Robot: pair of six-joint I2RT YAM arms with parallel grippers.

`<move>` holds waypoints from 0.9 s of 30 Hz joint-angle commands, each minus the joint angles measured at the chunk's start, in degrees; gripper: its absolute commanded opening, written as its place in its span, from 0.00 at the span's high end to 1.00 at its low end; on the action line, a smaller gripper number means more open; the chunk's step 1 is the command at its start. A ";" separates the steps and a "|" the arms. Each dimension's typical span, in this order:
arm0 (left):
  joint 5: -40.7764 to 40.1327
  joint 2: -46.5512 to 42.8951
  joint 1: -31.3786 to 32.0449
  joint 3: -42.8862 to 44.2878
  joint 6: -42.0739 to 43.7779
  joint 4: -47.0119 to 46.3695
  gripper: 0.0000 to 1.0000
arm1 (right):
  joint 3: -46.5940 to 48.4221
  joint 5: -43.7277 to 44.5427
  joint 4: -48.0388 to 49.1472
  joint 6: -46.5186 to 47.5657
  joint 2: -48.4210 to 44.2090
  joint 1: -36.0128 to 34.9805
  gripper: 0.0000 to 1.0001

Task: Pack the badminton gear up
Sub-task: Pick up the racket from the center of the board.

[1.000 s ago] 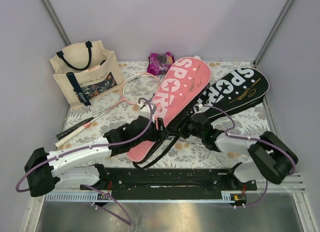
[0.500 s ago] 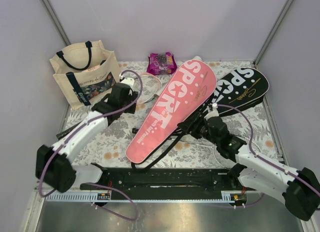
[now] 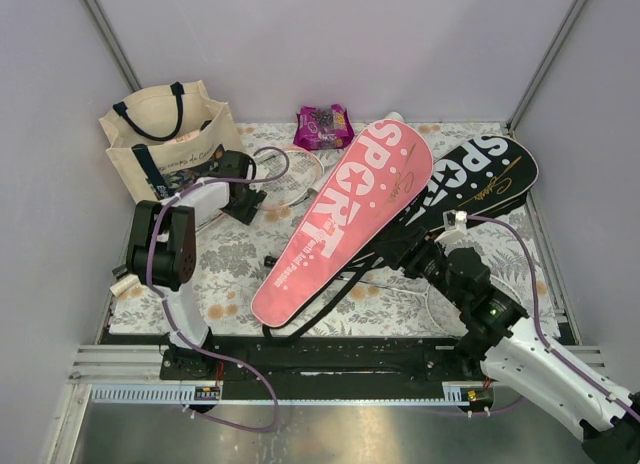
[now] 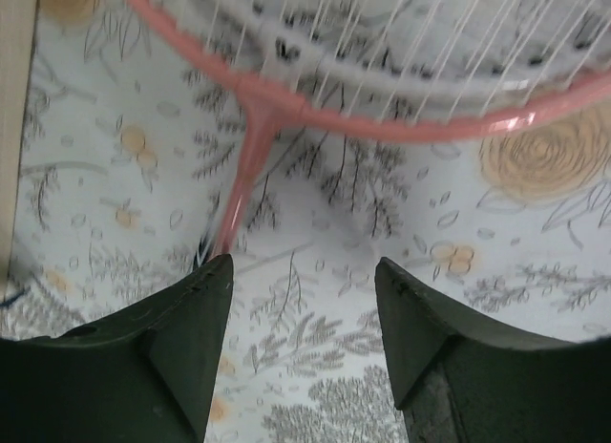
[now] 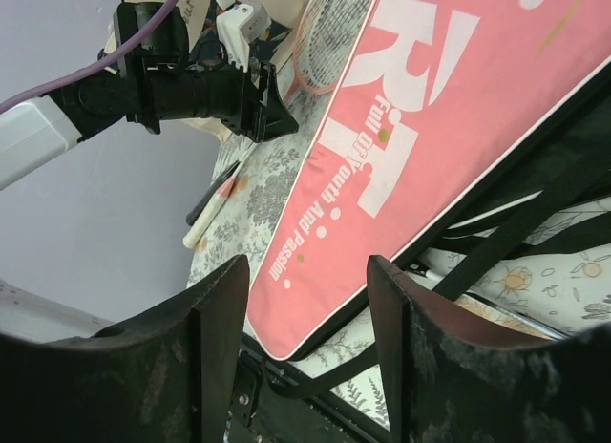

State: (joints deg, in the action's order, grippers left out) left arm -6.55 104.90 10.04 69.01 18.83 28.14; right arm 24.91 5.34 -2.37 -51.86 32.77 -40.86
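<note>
A pink-framed racket lies on the floral table, its round head beside the tote. My left gripper hovers open just over the racket's throat, and the shaft runs down past the left fingertip. In the top view the left gripper sits at the head's near-left edge. The pink SPORT cover lies diagonally, overlapping the black SPORT cover. My right gripper is open at the covers' lower right side, holding nothing. Its wrist view looks along the pink cover.
A cream tote with navy handles stands at the back left, and a purple snack packet lies against the back wall. Racket handles rest by the left wall. Black straps trail from the covers toward the table's near edge.
My left arm left the pink cover, swung back-left and came down over the racket's throat. The right arm drew back to the right. The pink cover has settled slightly rightward.
</note>
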 commanded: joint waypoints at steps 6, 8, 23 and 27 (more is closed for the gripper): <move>1.89 4.78 -1.25 7.63 5.86 -4.94 0.38 | 0.32 7.14 -3.34 5.80 -1.40 0.08 0.38; 1.89 4.96 -1.60 7.71 6.13 -5.46 0.39 | 0.76 7.05 -2.64 5.97 0.09 0.08 0.38; 3.38 6.80 -2.13 9.30 6.66 -4.50 0.55 | 1.46 5.82 0.09 5.89 4.14 0.17 0.37; 3.73 5.93 -2.13 8.25 6.57 -4.23 0.62 | 1.46 6.25 -0.09 5.98 3.18 0.17 0.37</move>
State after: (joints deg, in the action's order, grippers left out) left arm -4.43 111.61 8.19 75.88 25.26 24.49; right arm 24.67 9.93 -4.49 -46.83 37.26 -40.86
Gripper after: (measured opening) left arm 0.412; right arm 0.624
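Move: The shaft of the pink racket, just below its head, lies about 5 cm ahead of my left hand and 1 cm to its left, barely 1 cm lower. The head's middle is some 14 cm ahead and 12 cm to the right. The tote bag stands about 11 cm ahead and 19 cm to the left, rising above the hand. From my right hand, that shaft is roughly 23 cm ahead, 37 cm left and 19 cm down. My left hand, pointing steeply down, skims forward about 5 cm just above the mat until the racket's shaft sits between my fingertips, nearer the left one. There I stop, ease down about 1 cm and start closing, narrowing the gap by about a third. Meanwhile my empty, open right hand sinks about 4 cm and rolls some 10 degrees. ##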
